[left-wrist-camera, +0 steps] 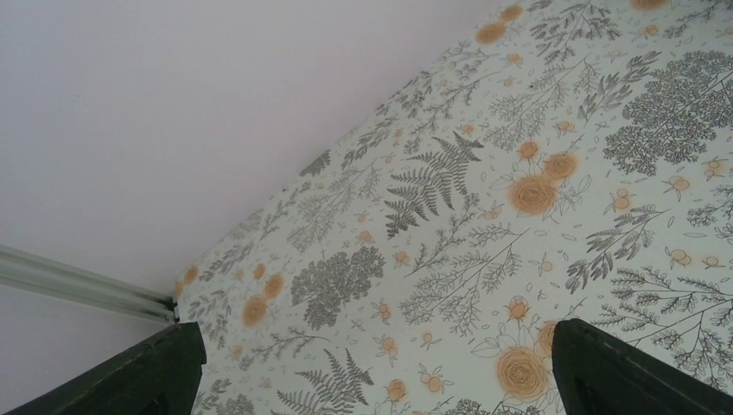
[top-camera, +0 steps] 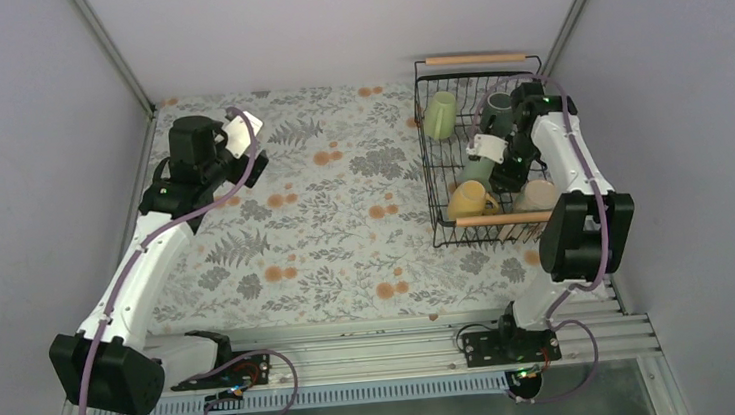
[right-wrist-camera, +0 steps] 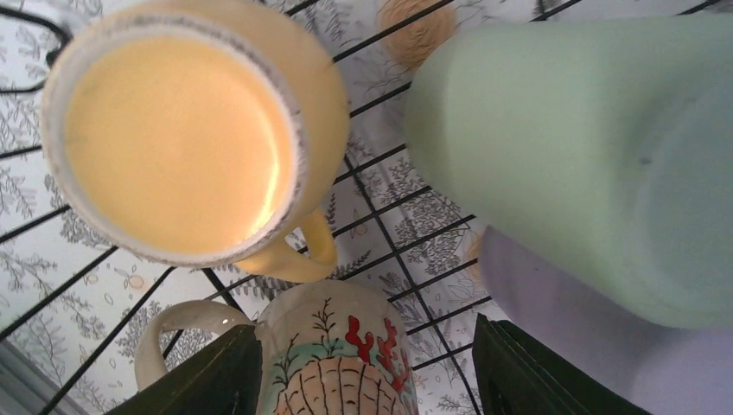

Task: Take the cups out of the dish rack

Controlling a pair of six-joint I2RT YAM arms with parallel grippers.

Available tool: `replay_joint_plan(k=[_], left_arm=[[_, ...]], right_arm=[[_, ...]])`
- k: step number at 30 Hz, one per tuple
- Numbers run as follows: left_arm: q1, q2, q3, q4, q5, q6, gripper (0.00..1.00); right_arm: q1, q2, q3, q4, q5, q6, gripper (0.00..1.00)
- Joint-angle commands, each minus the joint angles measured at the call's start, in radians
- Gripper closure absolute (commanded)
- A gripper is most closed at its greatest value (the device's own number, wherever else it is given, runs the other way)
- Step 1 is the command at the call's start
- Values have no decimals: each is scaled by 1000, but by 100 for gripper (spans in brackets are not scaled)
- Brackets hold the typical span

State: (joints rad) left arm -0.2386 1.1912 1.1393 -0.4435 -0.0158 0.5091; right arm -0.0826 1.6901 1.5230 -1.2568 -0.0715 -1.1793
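Note:
The black wire dish rack [top-camera: 426,152] stands at the back right. It holds an olive green cup [top-camera: 441,114], a dark green cup [top-camera: 498,108], a mint green cup [top-camera: 478,170], a yellow cup [top-camera: 470,199] and a beige cup [top-camera: 538,196]. My right gripper [top-camera: 507,177] reaches down into the rack. In the right wrist view it [right-wrist-camera: 363,380] is open, its fingers either side of a white cup painted with a shell and coral [right-wrist-camera: 337,354], with the yellow cup [right-wrist-camera: 181,138], mint cup [right-wrist-camera: 579,156] and lavender cup [right-wrist-camera: 562,303] beyond. My left gripper [top-camera: 248,168] [left-wrist-camera: 376,380] is open and empty.
The rack's wire floor [right-wrist-camera: 380,216] lies under the cups, and its two wooden handles [top-camera: 476,58] run along the far and near ends. The floral tablecloth [top-camera: 324,211] spreads left of the rack. Grey walls close in the back and both sides.

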Motion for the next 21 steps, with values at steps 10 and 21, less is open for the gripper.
replay_joint_plan(k=[10, 21], left_arm=[[0, 59, -7, 58, 23, -2, 0], [-1, 137, 35, 29, 45, 19, 0]], right_arm=[[-29, 136, -19, -12, 24, -119, 32], [-25, 143, -47, -28, -12, -164, 34]])
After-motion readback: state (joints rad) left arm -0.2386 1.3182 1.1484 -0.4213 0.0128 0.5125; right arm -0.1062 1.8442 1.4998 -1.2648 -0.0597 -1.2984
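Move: The painted white mug lies some 5 cm right of the right hand, 3 cm back and about 9 cm below. Of the cups at similar depth, the yellow one is about 6 cm left and 2 cm back, the purple one 5 cm ahead and 2 cm right, and the long green one 5 cm ahead and 4 cm left. From the left hand, the painted mug is roughly 52 cm right, 8 cm back and 23 cm below. The right hand sinks 5 cm towards the painted mug, fingertips tilting back 10 degrees; the left lowers 4 cm. ##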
